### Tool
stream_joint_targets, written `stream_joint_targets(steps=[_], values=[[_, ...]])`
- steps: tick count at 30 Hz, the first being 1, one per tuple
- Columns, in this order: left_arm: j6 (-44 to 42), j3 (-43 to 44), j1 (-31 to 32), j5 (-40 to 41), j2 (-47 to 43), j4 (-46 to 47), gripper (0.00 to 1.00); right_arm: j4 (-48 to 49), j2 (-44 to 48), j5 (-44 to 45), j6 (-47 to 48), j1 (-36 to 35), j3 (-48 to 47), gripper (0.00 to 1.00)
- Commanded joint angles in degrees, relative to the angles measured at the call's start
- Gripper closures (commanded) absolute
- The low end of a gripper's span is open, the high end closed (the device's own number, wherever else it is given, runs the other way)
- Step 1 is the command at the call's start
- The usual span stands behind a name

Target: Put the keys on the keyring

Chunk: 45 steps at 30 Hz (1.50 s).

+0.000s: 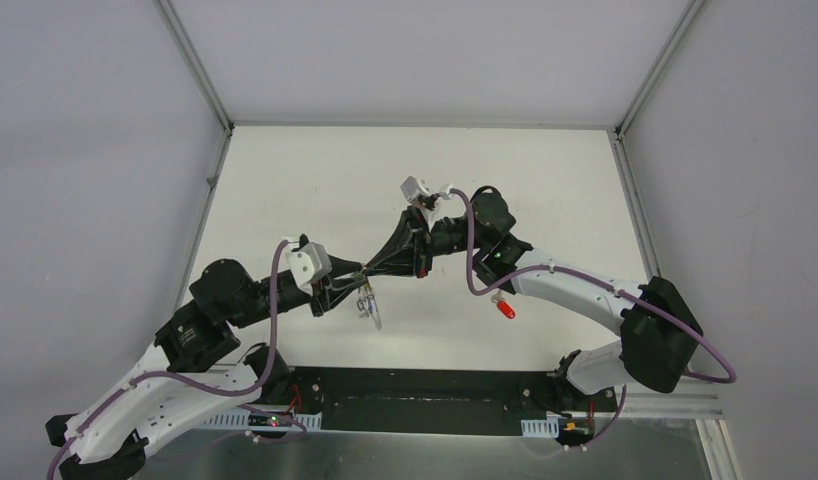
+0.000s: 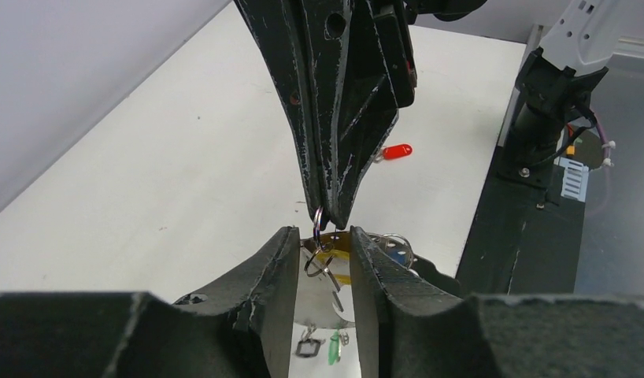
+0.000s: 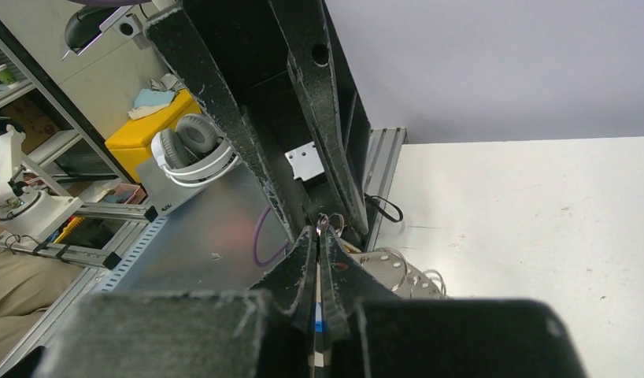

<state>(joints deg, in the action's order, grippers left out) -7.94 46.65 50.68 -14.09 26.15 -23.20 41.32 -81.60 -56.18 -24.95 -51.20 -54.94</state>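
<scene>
Both grippers meet above the table's middle. My right gripper [image 1: 373, 270] [image 3: 320, 230] is shut, pinching a small silver split ring [image 2: 319, 220] at its tips. A second small ring [image 2: 317, 262] and a yellow-headed key [image 2: 340, 253] sit in the gap of my left gripper [image 1: 356, 286] [image 2: 325, 235], whose jaws stand apart; whether they press anything is unclear. The keyring [image 2: 391, 247] [image 3: 388, 264], a grey perforated band, curves out beside the right fingers. A green key [image 2: 334, 346] and a black key [image 2: 307, 347] dangle below. A red key [image 1: 505, 308] [image 2: 396, 151] lies on the table.
The white table [image 1: 315, 190] is walled at the left, back and right. A black base rail [image 1: 415, 400] runs along the near edge. Purple cables [image 1: 472, 255] loop along both arms.
</scene>
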Motion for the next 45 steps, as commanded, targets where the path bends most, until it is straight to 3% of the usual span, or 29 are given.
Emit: stream_joint_targets(steps=[1,6,13,19,26,31,45], values=[[-0.1,1.2,0.5,-0.5,1.6,-0.1,0.71,4.8,2.9,0.5,-0.4,-0.2,-0.4,1.00],[-1.6,2.0,0.5,-1.8,2.3,-0.2,1.00,4.8,2.9,0.6,-0.5,-0.1,-0.3,1.00],[-1.4,4.8,0.5,-1.0,2.7,-2.5,1.00,4.8,2.8,2.0,-0.9,0.1,-0.2,0.98],[-0.7,11.2,0.4,-0.1,6.4,-9.4,1.00,4.7,3.3,3.8,-1.4,0.5,0.0,0.60],[1.0,24.2,0.4,-0.1,16.0,-22.0,1.00,3.5,4.6,5.9,-0.8,0.8,0.4,0.42],[1.5,36.4,0.4,0.1,25.4,-34.6,1.00,0.6,5.8,8.0,0.8,1.0,0.9,0.39],[5.3,62.7,0.4,3.9,46.9,-63.9,1.00,-1.9,7.1,8.4,2.7,1.1,1.8,0.41]])
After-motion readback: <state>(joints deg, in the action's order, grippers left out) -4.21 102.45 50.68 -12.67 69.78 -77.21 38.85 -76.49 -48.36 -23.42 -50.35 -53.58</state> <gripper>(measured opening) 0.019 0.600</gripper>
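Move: The small ring at the right fingertips lies between the left hand's partly open pads, about 1 cm to its right and level with it. The yellow key hangs some 3 cm below that hand and 1 cm right; the grey keyring plate is about 8 cm below, 1 cm back and 1 cm right. From the right hand, which still pinches the ring, the ring is 1 cm left, and the red key lies roughly 25 cm right, 1 cm ahead and 31 cm below. Barely shifting, the left hand settles just under 1 cm and shuts on the ring at the right fingertips. The right fingers then spread wide and let go, that hand going up about 2 cm and slightly forward and right. The left keeps its pinch, rises to around 4 cm above its low point, then sinks about 1 cm, tipping its fingers down some 40 degrees. ##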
